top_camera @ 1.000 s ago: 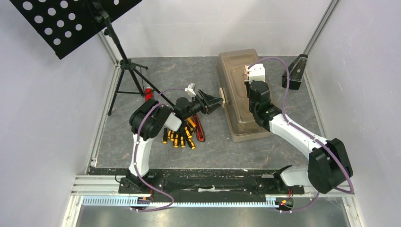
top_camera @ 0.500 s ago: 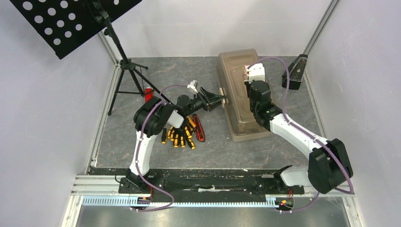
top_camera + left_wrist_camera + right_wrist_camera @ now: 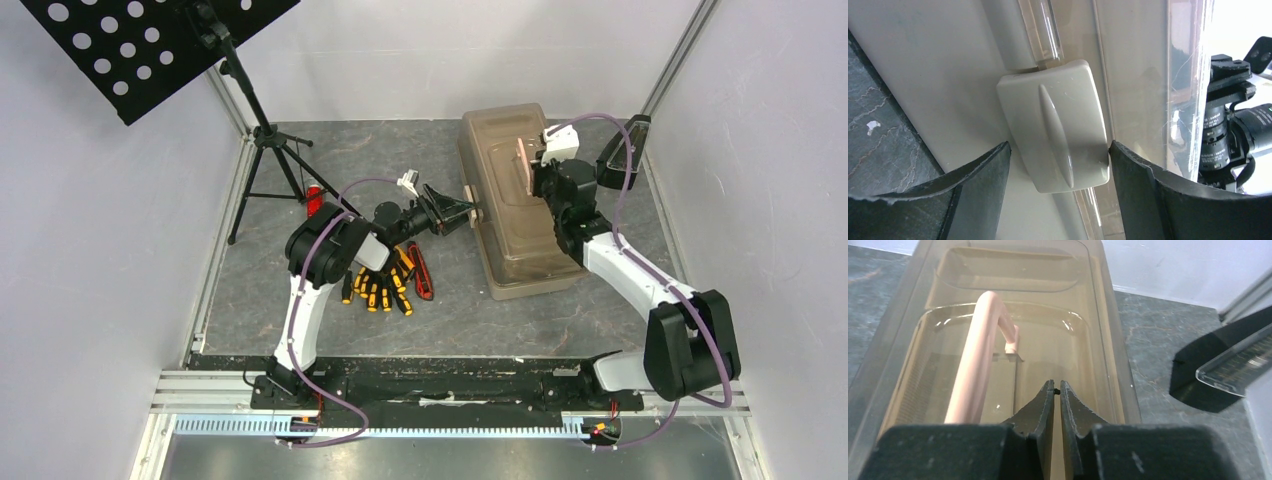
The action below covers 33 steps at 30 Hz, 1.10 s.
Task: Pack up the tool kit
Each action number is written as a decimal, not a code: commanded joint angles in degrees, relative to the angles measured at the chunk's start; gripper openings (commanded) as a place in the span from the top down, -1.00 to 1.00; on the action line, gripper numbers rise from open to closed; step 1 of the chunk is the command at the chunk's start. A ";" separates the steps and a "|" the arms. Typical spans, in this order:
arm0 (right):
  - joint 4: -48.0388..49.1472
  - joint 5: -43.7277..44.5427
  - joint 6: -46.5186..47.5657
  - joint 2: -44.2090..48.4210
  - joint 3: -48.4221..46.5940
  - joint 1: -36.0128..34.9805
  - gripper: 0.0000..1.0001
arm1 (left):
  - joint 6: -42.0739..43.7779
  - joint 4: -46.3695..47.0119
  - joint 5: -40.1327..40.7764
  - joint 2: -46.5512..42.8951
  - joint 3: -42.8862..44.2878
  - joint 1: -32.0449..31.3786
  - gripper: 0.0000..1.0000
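The tan-brown toolbox (image 3: pixel 510 235) lies with its lid down at the back middle of the table. My left gripper (image 3: pixel 463 212) is open at its left side. The jaws straddle the pale latch (image 3: pixel 1055 132); the right finger (image 3: pixel 1133 185) touches the latch's edge, and the left finger (image 3: pixel 983 185) stands just clear. Over the lid (image 3: pixel 1013 270) hangs my right gripper (image 3: pixel 1057 386), shut with nothing in it, beside the raised pink handle (image 3: pixel 975 365). Yellow-and-black screwdrivers (image 3: pixel 378 290) and a red utility knife (image 3: pixel 422 272) lie under my left forearm.
A black music stand (image 3: pixel 150 40) on a tripod (image 3: pixel 270 160) fills the back left. A small red piece (image 3: pixel 314 198) lies by a tripod leg. A black block with a clear part (image 3: pixel 620 155) stands at the back right, near the toolbox's far corner.
My right wrist has swung right and back over the lid, uncovering the handle. My left gripper has edged up to the latch and its jaws have widened a little.
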State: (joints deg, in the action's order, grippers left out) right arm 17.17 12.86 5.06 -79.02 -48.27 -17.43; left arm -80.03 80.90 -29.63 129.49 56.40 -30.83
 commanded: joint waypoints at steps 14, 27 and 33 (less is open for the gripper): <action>-39.28 -14.67 0.33 -1.53 -6.93 6.12 0.24 | -1.47 5.33 0.71 -3.82 -3.05 1.52 -0.61; -44.99 -16.75 0.75 -4.75 -14.82 12.29 -0.02 | -1.38 5.32 -0.20 -3.54 -3.23 1.83 -0.61; -48.94 -11.59 2.20 -2.96 -24.45 12.32 -0.29 | -1.19 5.32 -0.47 -3.24 -3.73 2.24 -0.61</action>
State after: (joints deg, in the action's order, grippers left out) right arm -17.41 -5.23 5.93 -80.34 -68.66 -6.31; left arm -80.49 82.85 -30.61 128.66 53.49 -30.00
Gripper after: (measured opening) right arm 0.609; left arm 0.805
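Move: The right hand, fingers nearly shut, hovers low over the tool box lid. The lid's right edge lies about 4 cm to its right, level fore and aft and 3 cm lower, and the pink handle about 4 cm to its left. The black case stands some 16 cm right, 6 cm farther out and 12 cm lower. The left fingers straddle the latch, 1 cm ahead and 2 cm right; the red knife lies about 12 cm back, 12 cm left and 10 cm below that hand. The left fingertips stay spread close around the latch, the hand easing about 1 cm left and slightly back. The right hand turns some 10 degrees counter-clockwise, opens its fingers to over half and rises about 2.5 cm, tipping down 15 degrees; it then moves about 3 cm right, away from the handle, bringing the open fingers over the lid's right edge. ##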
